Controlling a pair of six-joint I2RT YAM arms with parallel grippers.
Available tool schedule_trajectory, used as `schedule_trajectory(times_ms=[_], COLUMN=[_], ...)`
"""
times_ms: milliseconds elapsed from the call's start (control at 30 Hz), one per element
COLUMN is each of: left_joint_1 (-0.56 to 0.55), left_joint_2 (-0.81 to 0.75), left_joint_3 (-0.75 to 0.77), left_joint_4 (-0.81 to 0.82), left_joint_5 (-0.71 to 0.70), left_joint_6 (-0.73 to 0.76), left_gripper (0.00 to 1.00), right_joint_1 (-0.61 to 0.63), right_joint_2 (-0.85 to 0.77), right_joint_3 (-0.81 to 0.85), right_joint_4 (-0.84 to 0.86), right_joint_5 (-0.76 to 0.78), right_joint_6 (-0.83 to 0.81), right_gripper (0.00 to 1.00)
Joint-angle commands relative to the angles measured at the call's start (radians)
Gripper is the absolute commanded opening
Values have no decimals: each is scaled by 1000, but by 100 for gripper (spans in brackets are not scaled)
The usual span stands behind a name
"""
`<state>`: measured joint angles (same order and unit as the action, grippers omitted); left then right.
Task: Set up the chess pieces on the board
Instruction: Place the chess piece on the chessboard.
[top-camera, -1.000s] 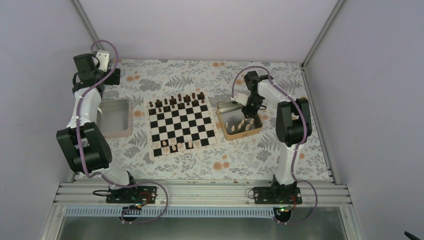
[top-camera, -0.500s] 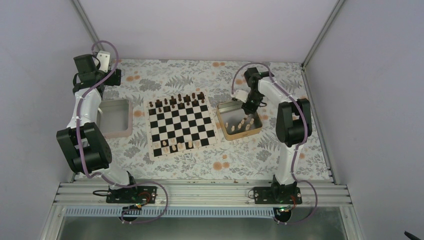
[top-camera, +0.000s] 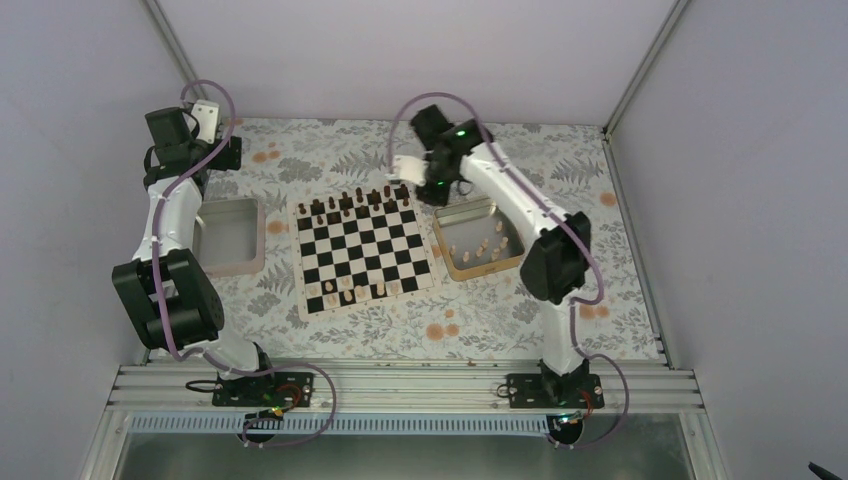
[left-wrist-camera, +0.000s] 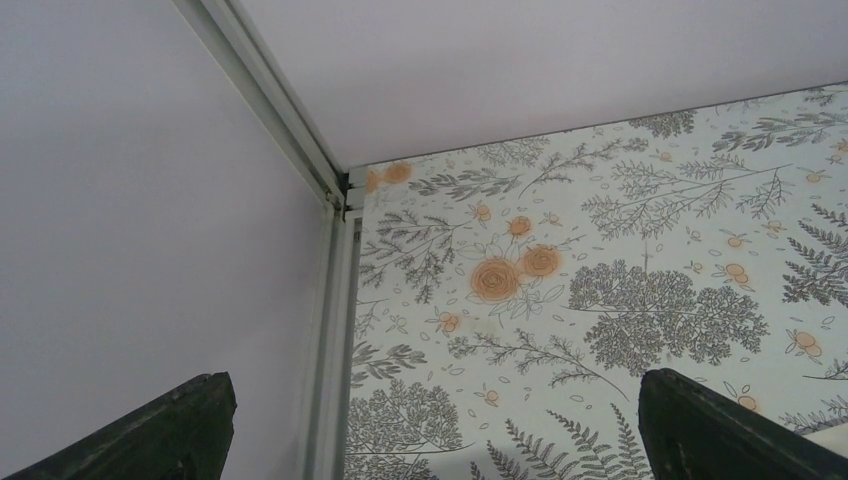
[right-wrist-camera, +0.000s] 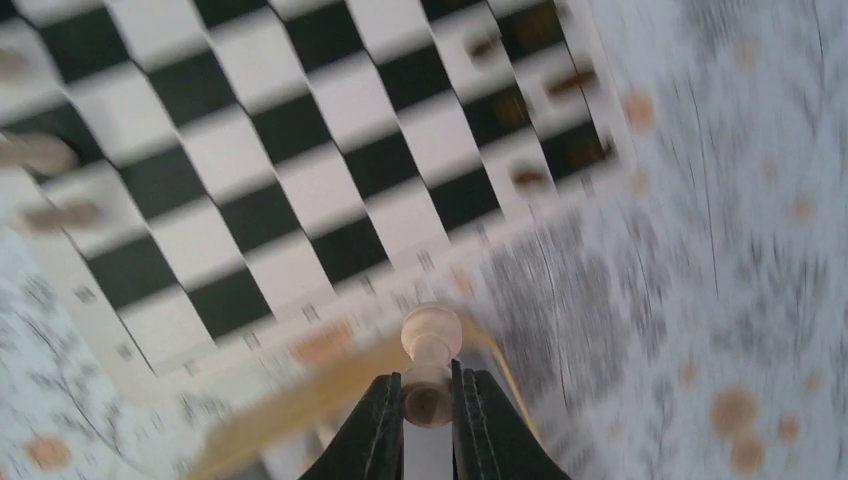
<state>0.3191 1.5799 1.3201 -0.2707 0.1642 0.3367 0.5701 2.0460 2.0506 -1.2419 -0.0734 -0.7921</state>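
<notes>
The board (top-camera: 365, 250) lies in the middle of the table, blurred below my right wrist (right-wrist-camera: 300, 200). Several tan chess pieces (top-camera: 352, 293) stand on its near rows, and more lie in the gold tin tray (top-camera: 446, 237) to its right. Dark pieces (top-camera: 355, 205) fill the far rows. My right gripper (right-wrist-camera: 430, 395) is shut on the upper part of a tan pawn (right-wrist-camera: 431, 335). It hangs over the gap between the tray's far-left corner and the board's far-right corner (top-camera: 430, 188). My left gripper (left-wrist-camera: 455, 440) stands open and empty over the table's far-left corner.
A pale pinkish-rimmed tray (top-camera: 228, 270) sits left of the board, under the left arm. Grey walls with metal corner posts (left-wrist-camera: 335, 230) close in the floral tablecloth on three sides. The gold tray's rim (right-wrist-camera: 300, 395) shows as a blur under the right fingers.
The right gripper has shut on a tan pawn in the gold tray, lifted it out and swung left toward the board's far-right corner. The left arm has not moved.
</notes>
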Motion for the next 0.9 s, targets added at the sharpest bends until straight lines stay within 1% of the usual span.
schedule_trajectory(times_ms=[0, 200, 400, 667, 867], left_joint_1=[9, 8, 8, 7, 6], left_joint_2=[-39, -45, -59, -73, -83], left_joint_3=[36, 46, 37, 30, 28], left_joint_4=[-11, -29, -20, -17, -17], left_joint_5=[-13, -10, 4, 36, 50], left_joint_6=[-16, -22, -24, -29, -31], left_gripper=[100, 100, 100, 100, 100], right_joint_1=[165, 369, 510, 588, 599], right_joint_2=[102, 215, 266, 334, 367], right_joint_3=[121, 247, 257, 261, 254], right_joint_4=[-31, 28, 108, 138, 169], right_joint_5=[-60, -86, -122, -159, -175], right_joint_6=[2, -15, -31, -42, -32], right_gripper=[9, 9, 10, 10, 10])
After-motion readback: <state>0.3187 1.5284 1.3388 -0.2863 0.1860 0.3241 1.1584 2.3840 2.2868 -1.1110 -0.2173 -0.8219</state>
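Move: The chess piece is already pinched in the right hand. Its place, the empty near-left corner square, lies about 20 cm back, 27 cm left and 16 cm below. Pale pieces stand next to it: one about 16 cm back and 27 left of the hand, one 20 back and 23 left, one 16 back and 23 left. From the left hand the square is roughly 28 cm back, 23 right and 23 below. Still pinching the chess piece clear of the board, the right hand sweeps left and back across it towards the near-left corner, about 32 cm in all. It sinks some 7 cm on the way, turns about 40 degrees counter-clockwise, and slows until it is only descending. The open left hand rises about 3 cm. ##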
